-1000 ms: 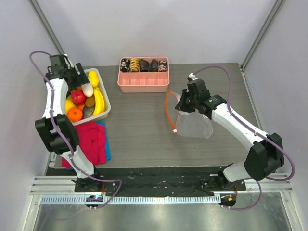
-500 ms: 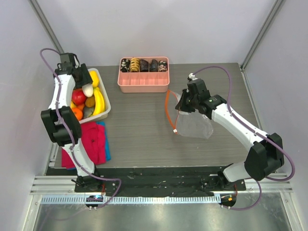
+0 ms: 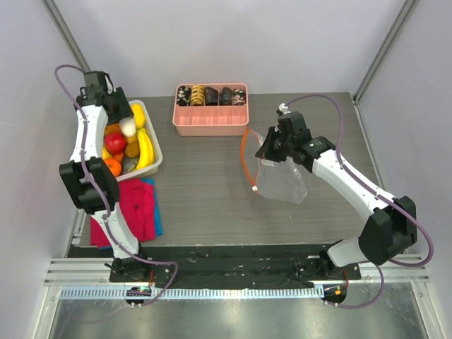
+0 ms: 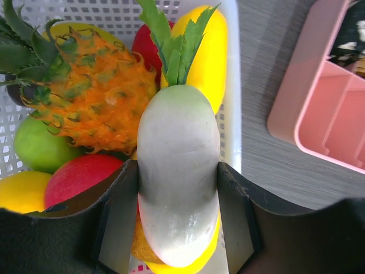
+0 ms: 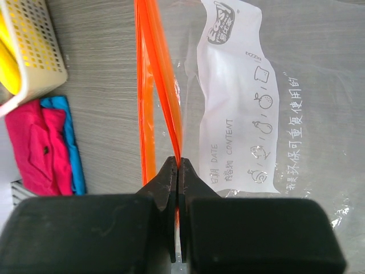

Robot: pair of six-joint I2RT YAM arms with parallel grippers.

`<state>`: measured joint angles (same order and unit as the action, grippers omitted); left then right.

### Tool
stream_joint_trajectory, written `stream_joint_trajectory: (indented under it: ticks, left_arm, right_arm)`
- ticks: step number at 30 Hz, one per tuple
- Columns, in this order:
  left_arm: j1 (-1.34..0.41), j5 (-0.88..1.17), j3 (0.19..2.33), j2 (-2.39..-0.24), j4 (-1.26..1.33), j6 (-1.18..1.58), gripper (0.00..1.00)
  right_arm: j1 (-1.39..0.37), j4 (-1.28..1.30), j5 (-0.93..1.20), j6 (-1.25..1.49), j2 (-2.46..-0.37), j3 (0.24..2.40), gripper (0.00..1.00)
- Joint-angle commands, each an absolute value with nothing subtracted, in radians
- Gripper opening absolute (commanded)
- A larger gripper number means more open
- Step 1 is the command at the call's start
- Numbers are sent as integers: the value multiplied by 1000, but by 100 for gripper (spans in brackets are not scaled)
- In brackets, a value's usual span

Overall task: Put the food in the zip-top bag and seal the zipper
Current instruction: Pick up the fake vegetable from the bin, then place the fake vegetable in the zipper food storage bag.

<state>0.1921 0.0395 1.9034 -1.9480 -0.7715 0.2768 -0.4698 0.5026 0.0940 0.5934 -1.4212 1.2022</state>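
Observation:
The food lies in a white basket (image 3: 157,152) at the far left. A white radish (image 4: 178,171) with green leaves sits between the fingers of my left gripper (image 4: 177,166), and both pads touch its sides. Beside it lie a pineapple (image 4: 97,97), a round red fruit (image 4: 80,177) and an orange ball (image 3: 109,167). The clear zip-top bag (image 3: 282,180) hangs from my right gripper above the table right of centre. My right gripper (image 5: 178,162) is shut on one lip of its orange-red zipper (image 5: 162,85), holding the mouth apart. The white slider (image 3: 255,188) hangs at the strip's near end.
A pink divided tray (image 3: 212,120) with small dark pieces stands at the back centre. Red and blue cloths (image 3: 134,208) lie in front of the basket. Yellow bananas (image 3: 145,145) and a green fruit (image 4: 37,145) also fill the basket.
My left gripper has come in over the basket and narrowed onto the white radish. The right gripper has barely moved and still holds the zipper lip.

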Motion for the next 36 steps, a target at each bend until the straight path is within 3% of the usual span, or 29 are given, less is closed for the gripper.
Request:
stream_joint_trajectory:
  ticks: [1,9,15,24,36]
  left_arm:
    - [190,167,1905,-1764,-681,282,13]
    - [101,420,1683,-1468,-359,304,6]
    - [-164,468,1507,-1321,-118,322,1]
    - [-527,384,1379,-1350,146,275,0]
    - [-692,163,1278,-1437,233,304,0]
  right_arm:
    - [-457,477,166,641,-1399,1272,1]
    - [-454,442,284,790,-1408,1328,1]
    - [-453,351,403,914,-1437,1290,1]
    - [-428,233,540,1006,-1463,1264,1]
    - [-423,230,523,1000,-1442,1206,1]
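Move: My left hand already grips the white fake vegetable in the bin; the bananas lie some 5 cm to its right and 6 cm nearer me, a little lower. The bag's orange-edged mouth is about 42 cm to this hand's right and 14 cm back, roughly level. The pink tray stands some 29 cm to its right, 6 cm farther out and 6 cm lower. From my right hand, which pinches the bag's rim, the vegetable lies about 47 cm left and 15 cm ahead. I keep my left grip on the vegetable and swing it about 40 cm right and some 17 cm back, climbing steeply out of the bin, then sinking about 8 cm towards the bag's mouth; the wrist turns clockwise and tips up until the fingers point nearly level. Meanwhile my right hand, still pinching the rim, goes left and up to meet it, rolling some 30 degrees with its left side rising, and settles slightly lower. ##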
